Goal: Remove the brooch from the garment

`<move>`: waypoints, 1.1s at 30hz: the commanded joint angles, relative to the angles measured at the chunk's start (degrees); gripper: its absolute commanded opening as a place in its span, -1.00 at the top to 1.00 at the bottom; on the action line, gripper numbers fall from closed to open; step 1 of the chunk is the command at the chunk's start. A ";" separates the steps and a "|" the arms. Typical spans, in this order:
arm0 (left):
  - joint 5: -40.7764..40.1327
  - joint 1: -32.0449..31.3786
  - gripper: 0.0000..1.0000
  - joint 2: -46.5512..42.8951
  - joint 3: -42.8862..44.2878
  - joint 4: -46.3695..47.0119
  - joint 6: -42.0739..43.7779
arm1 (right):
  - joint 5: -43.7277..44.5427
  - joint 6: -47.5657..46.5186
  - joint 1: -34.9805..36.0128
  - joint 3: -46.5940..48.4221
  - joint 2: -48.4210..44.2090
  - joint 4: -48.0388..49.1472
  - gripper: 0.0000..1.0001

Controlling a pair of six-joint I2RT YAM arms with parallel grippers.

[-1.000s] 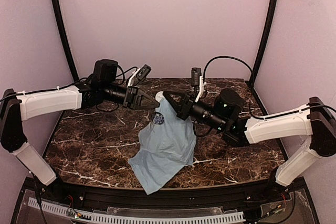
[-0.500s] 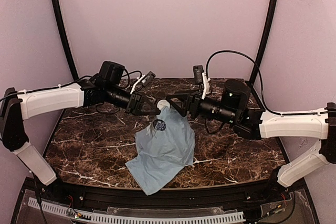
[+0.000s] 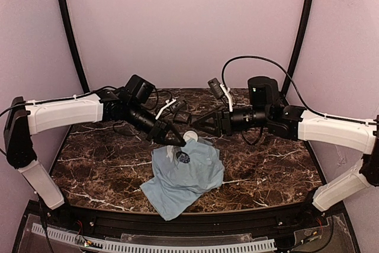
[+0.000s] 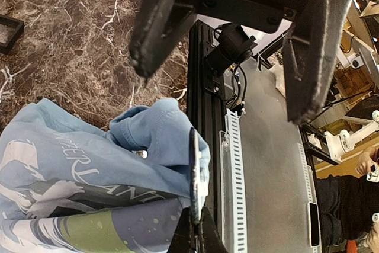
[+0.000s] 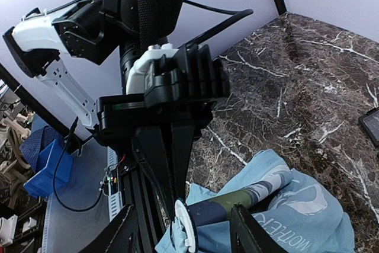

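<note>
The garment is a light blue printed shirt [image 3: 186, 177], mostly heaped on the marble with its top pulled up. The brooch [image 3: 190, 137] is a small disc with a dark face and a white back, still joined to the raised fabric. It shows edge-on in the left wrist view [image 4: 195, 170] and white-rimmed in the right wrist view [image 5: 184, 229]. My left gripper [image 3: 176, 140] [image 4: 193, 236] is shut on the brooch's rim. My right gripper [image 3: 195, 128] [image 5: 185, 236] faces it, open, one finger on each side of the disc without touching. A dark round print [image 3: 183, 158] marks the shirt below.
The dark marble table [image 3: 89, 158] is walled in by pale curtains. Small square black trays lie at the back [image 4: 8, 30] [image 5: 371, 124]. A black rail and a white slotted duct [image 3: 177, 245] run along the near edge, just beyond the shirt's hem.
My right gripper let go of the shirt and opened, still facing the left one. The left gripper carried the brooch right and down, and the shirt sagged onto the table.
</note>
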 commanded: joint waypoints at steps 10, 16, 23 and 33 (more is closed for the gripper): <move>1.14 -0.66 0.98 0.99 1.63 -2.79 1.91 | -8.74 -0.10 -0.24 -0.54 3.69 -1.28 0.14; 1.67 -0.77 0.98 1.28 1.63 -2.52 1.59 | -8.58 0.35 -0.22 -0.91 4.13 0.47 0.17; 2.45 -0.74 0.98 1.26 1.64 -2.20 1.21 | -9.01 0.47 -0.23 -1.00 5.11 0.97 0.37; 2.71 -0.88 0.98 1.06 1.63 -1.99 1.11 | -11.02 0.47 -0.22 -1.42 6.26 0.76 0.50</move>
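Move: The white-backed round brooch, its edge pinched in the left fingertips, lies about 3 cm left, 2 cm back and 5 cm below the open right hand. Those left fingertips are roughly 5 cm left, 3 cm back and 5 cm below it. The dark round patch on the garment sits some 4 cm left, 7 cm back and 9 cm below. From the left hand the brooch's middle is about 2 cm right, 1 cm ahead and level. Down, with a little back and left, the right hand eases about 4 cm towards the brooch, quick at first and then creeping, turning some 10 degrees, mostly counter-clockwise with a slight tip down. Its wide-open fingers narrow to about half their gap on either side of the disc without shutting. The left fingers keep their pinch, settling about a centimetre. ##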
